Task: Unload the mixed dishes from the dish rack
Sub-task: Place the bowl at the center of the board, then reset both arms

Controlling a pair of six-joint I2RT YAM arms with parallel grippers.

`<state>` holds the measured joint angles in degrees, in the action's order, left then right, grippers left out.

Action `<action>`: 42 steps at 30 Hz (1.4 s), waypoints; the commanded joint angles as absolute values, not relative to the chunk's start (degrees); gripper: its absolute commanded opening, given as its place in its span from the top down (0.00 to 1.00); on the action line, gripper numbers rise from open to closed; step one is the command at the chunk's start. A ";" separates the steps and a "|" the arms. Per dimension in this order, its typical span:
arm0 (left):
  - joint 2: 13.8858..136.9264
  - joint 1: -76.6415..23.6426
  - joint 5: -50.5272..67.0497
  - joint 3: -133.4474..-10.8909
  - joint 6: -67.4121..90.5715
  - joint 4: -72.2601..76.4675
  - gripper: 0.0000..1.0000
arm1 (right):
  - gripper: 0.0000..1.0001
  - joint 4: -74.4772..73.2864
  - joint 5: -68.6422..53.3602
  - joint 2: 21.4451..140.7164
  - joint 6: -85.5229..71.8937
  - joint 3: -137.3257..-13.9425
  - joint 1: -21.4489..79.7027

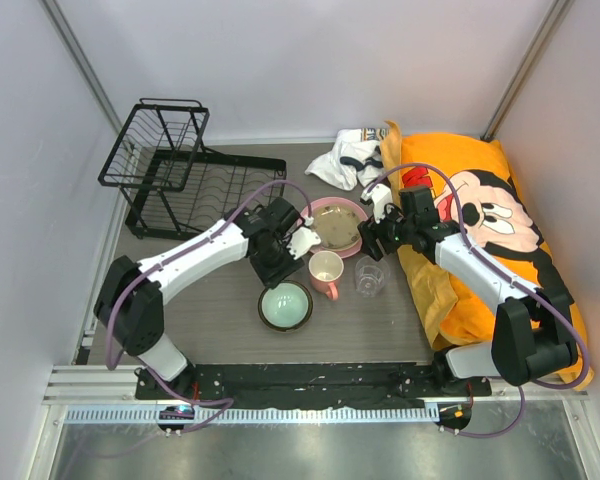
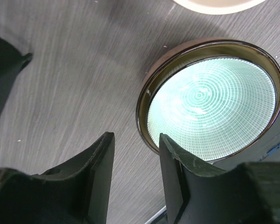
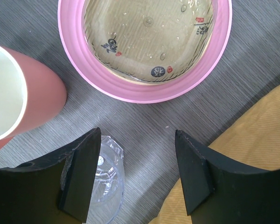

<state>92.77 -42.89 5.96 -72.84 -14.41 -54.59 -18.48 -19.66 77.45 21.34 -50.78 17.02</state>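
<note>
The empty black wire dish rack (image 1: pixel 175 170) stands at the back left. On the table lie the pink plate (image 1: pixel 352 203) with the tan dish (image 1: pixel 338 228) in it, the pink mug (image 1: pixel 326 272), the clear glass cup (image 1: pixel 369 278) and the mint-green bowl (image 1: pixel 285 306). My left gripper (image 1: pixel 277 262) hovers open just behind the bowl (image 2: pixel 210 100); the bowl's rim and bare table show between its fingers (image 2: pixel 136 140). My right gripper (image 1: pixel 375 240) is open between plate and cup, empty (image 3: pixel 137 135). Its left finger partly hides the cup (image 3: pixel 109 182); the mug (image 3: pixel 37 102) and the plate (image 3: pixel 130 91) lie beyond.
A yellow Mickey Mouse cushion (image 1: pixel 500 220) fills the right side, its edge under my right gripper (image 3: pixel 252 140). A crumpled white cloth (image 1: pixel 345 155) lies at the back behind the plate. Walls close in the left, back and right.
</note>
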 commanded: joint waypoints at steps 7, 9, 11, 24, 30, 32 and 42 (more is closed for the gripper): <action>82.98 -42.72 -1.39 -72.60 -16.35 -50.10 0.42 | 0.31 -17.75 -19.95 76.38 22.06 -52.56 16.70; 80.78 -42.37 -2.11 -72.07 -16.44 -48.35 0.34 | 0.31 -17.58 -19.60 76.20 21.89 -52.73 16.70; 79.29 -41.58 -2.46 -71.90 -16.17 -47.11 0.28 | 0.31 -17.40 -18.38 75.85 21.71 -52.82 16.70; 68.65 -32.26 -5.54 -70.93 -11.87 -34.46 0.02 | 0.26 -13.54 -5.82 71.72 13.36 -55.02 16.70; 66.10 -25.50 -7.20 -72.42 -8.53 -29.10 0.00 | 0.07 -11.78 -0.36 70.49 12.83 -56.77 16.70; 65.13 -23.30 -7.91 -72.77 -7.65 -27.08 0.00 | 0.04 -11.17 1.92 69.61 12.48 -57.65 16.70; 64.51 -16.97 -8.35 -75.67 -3.43 -22.15 0.00 | 0.00 -3.35 12.82 63.73 10.46 -61.96 16.70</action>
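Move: Behind and to the right of the left hand sits the bowl, already let go: its middle is some 7 cm back, 4 cm right and 6 cm below. The mug stands about 4 cm ahead and 14 cm right of that hand, the pink plate roughly 15 cm ahead and 16 cm right, the dish rack's middle some 23 cm ahead and 17 cm left. For the right hand, the bowl lies about 16 cm back, 23 cm left; the pink plate 5 cm ahead, 10 cm left; the glass 8 cm back, straight in line. Climbing away from the bowl with nothing in its grip, the left hand rises about 22 cm while swinging forward and left some 13 cm each, high over the near side of the rack; its fingers spread wide, tip up towards forward and turn counter-clockwise. Slightly later the right hand lifts about 14 cm off from the glass and plate, drifting forward and right, opening fully, tipping up and turning clockwise. ##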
